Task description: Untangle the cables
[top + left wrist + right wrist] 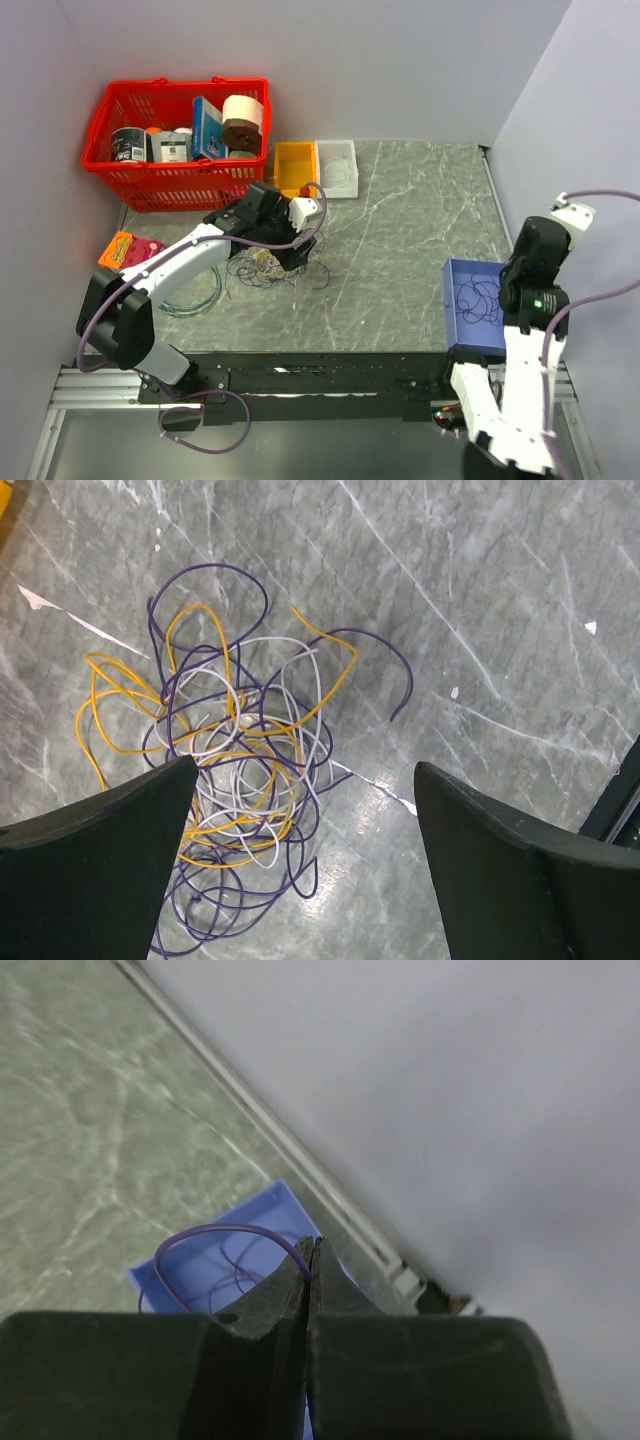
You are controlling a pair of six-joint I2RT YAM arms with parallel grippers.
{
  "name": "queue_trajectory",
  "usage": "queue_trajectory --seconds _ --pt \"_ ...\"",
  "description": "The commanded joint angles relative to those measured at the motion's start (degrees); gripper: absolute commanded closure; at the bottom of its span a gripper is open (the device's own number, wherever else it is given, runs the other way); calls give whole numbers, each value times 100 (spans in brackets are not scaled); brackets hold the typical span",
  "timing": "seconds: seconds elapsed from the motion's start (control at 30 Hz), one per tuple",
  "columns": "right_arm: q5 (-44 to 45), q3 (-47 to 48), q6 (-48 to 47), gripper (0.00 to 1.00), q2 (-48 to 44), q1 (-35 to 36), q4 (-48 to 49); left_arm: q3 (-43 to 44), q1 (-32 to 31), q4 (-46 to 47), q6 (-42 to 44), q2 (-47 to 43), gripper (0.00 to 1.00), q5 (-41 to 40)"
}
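The cables (262, 266) lie in a loose heap of purple, yellow-orange and white loops on the grey marble table; the left wrist view shows the same cables (235, 745) up close. My left gripper (285, 252) hangs just above the heap, open wide; in its own view the left gripper (305, 770) has its left finger over the heap's edge and much of the heap between the fingers. My right gripper (313, 1245) is shut on a thin purple cable (215, 1230), which arcs out to the left above the blue bin (265, 1215). From above, the right gripper (512, 278) is just to the right of that bin (455, 275).
A red basket (175, 145) of boxes and rolls stands at the back left. Beside it are a yellow tray (296, 168) and a white tray (338, 165). A teal coil (200, 295) and an orange packet (128, 250) lie left of the heap. The wall is close on the right.
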Motion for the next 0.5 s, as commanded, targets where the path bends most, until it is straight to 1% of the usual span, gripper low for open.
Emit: queue_trajectory --seconds 0.0,0.1,0.3,0.4,0.47 --pt "-1650 -584 873 100 176 -1219 343 -50 21 207 100 -362 4 236" --pt "-2090 -1024 1216 100 220 -1318 511 -50 29 190 126 -388 4 262" --pt "-2767 -1596 1744 100 238 -1318 414 -41 38 216 118 -292 4 245" --pt "-2908 -1921 2078 100 229 -1441 467 -24 47 190 109 -265 4 332" --pt "-2838 -2105 2158 100 369 -1633 563 -24 47 198 118 -265 4 350"
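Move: The blue box lies some 28 cm below the right hand, its middle about 7 cm farther ahead and 2 cm to the left; this hand already holds a purple cable. The loose purple coil already in the box lies about 8 cm ahead of the hand, 3 cm left and equally far below. From the left hand, the blue box is about 47 cm to the right, 4 cm nearer the base and 13 cm lower. The right hand sinks about 14 cm towards the blue box, fingers tipping down some 30 degrees, keeping its cable pinched. ##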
